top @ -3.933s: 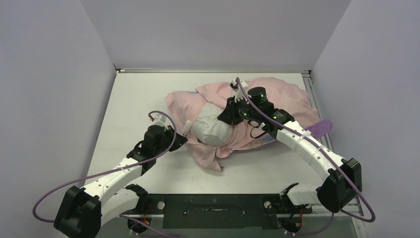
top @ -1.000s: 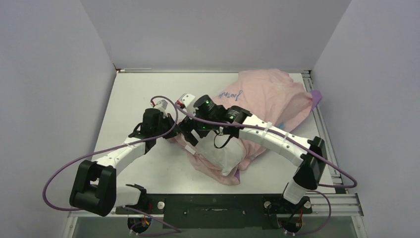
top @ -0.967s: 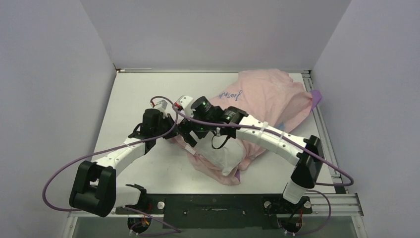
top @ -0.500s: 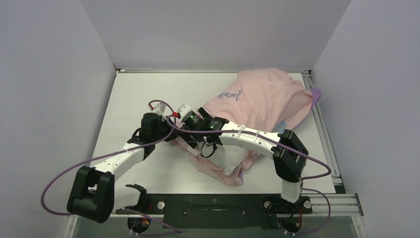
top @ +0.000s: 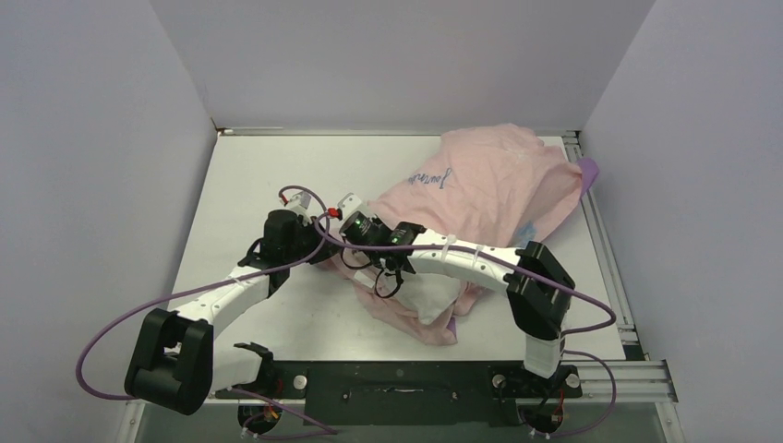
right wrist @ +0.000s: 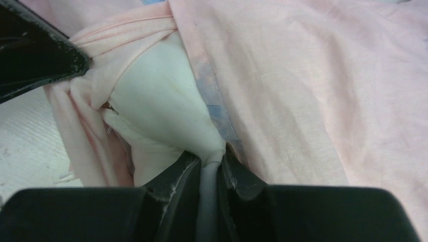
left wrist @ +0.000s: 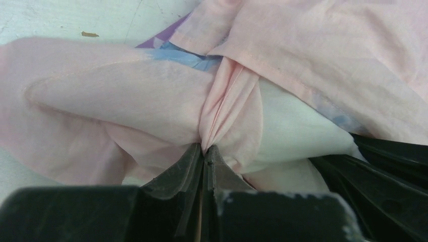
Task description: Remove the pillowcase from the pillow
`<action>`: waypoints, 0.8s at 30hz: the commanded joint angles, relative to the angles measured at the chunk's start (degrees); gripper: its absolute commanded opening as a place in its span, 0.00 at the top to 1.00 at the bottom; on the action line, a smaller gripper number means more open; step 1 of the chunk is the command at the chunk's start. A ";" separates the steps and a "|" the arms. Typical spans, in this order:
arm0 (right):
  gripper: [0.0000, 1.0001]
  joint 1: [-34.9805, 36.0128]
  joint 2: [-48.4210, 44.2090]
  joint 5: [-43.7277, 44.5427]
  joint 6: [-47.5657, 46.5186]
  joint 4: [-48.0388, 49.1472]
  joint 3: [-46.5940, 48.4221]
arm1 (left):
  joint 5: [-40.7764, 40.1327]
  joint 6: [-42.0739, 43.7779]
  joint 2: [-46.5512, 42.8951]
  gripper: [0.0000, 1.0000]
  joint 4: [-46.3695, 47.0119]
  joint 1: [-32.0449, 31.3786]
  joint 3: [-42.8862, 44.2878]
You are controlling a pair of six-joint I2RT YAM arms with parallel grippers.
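Note:
The pillowcase [top: 489, 189] lies inside out, pale pink, from the table's middle to the back right. A white corner of the pillow [top: 427, 297] pokes out of its near opening. My left gripper [top: 325, 251] is shut on a bunched pink fold of the pillowcase [left wrist: 229, 96], with its tips [left wrist: 206, 148] pinched together. Just to its right, my right gripper [top: 349, 260] is shut on a pinch of the white pillow [right wrist: 161, 96], whose cloth is squeezed between the tips [right wrist: 211, 159]. The pillowcase hem [right wrist: 303, 91] lies beside that pinch. Most of the pillow is hidden under the cloth.
The two grippers sit almost touching; the left fingers [right wrist: 35, 55] show in the right wrist view. A purple corner of the cover [top: 587, 169] reaches the table's right rail [top: 600, 240]. Grey walls close the back and sides. Bare tabletop [top: 258, 175] lies at the left.
The right gripper had opened and has just closed on the pillow again. The right arm has dropped lower and moved left. The left gripper has kept its hold.

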 commanded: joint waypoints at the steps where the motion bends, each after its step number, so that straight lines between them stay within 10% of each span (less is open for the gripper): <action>1: 0.95 -1.31 -9.09 -2.75 -1.16 -0.77 0.50 | -0.50 1.74 0.81 1.00 -2.01 0.24 3.99; 15: 0.95 -11.14 -31.04 -18.99 0.11 7.62 -7.63 | -4.75 7.44 3.58 1.00 -11.63 3.66 14.78; 24: 0.95 -14.20 -37.69 -37.52 6.82 17.58 -8.64 | -2.88 3.03 10.79 1.00 -1.96 -1.14 19.27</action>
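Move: The right hand already pinches the bare pillow near its left end; the exposed part's middle lies about 8 cm to its right, 4 cm back and 4 cm below. The pillowcase's printed name is some 13 cm right and 15 cm ahead of this hand, and the care tag about 5 cm straight back. From the left hand, shut on the case's pink edge, the pillow's middle is roughly 14 cm right and 5 cm back, slightly below. Keeping its pinch on the pillow, the right hand hauls it steeply up out of the pillowcase, nearly 20 cm, drifting some 6 cm to its right, away from the left hand, and rolling about 35 degrees so its left side rises. The left hand keeps the pink edge shut in its fingers and goes about 5 cm forward and a little less up. ##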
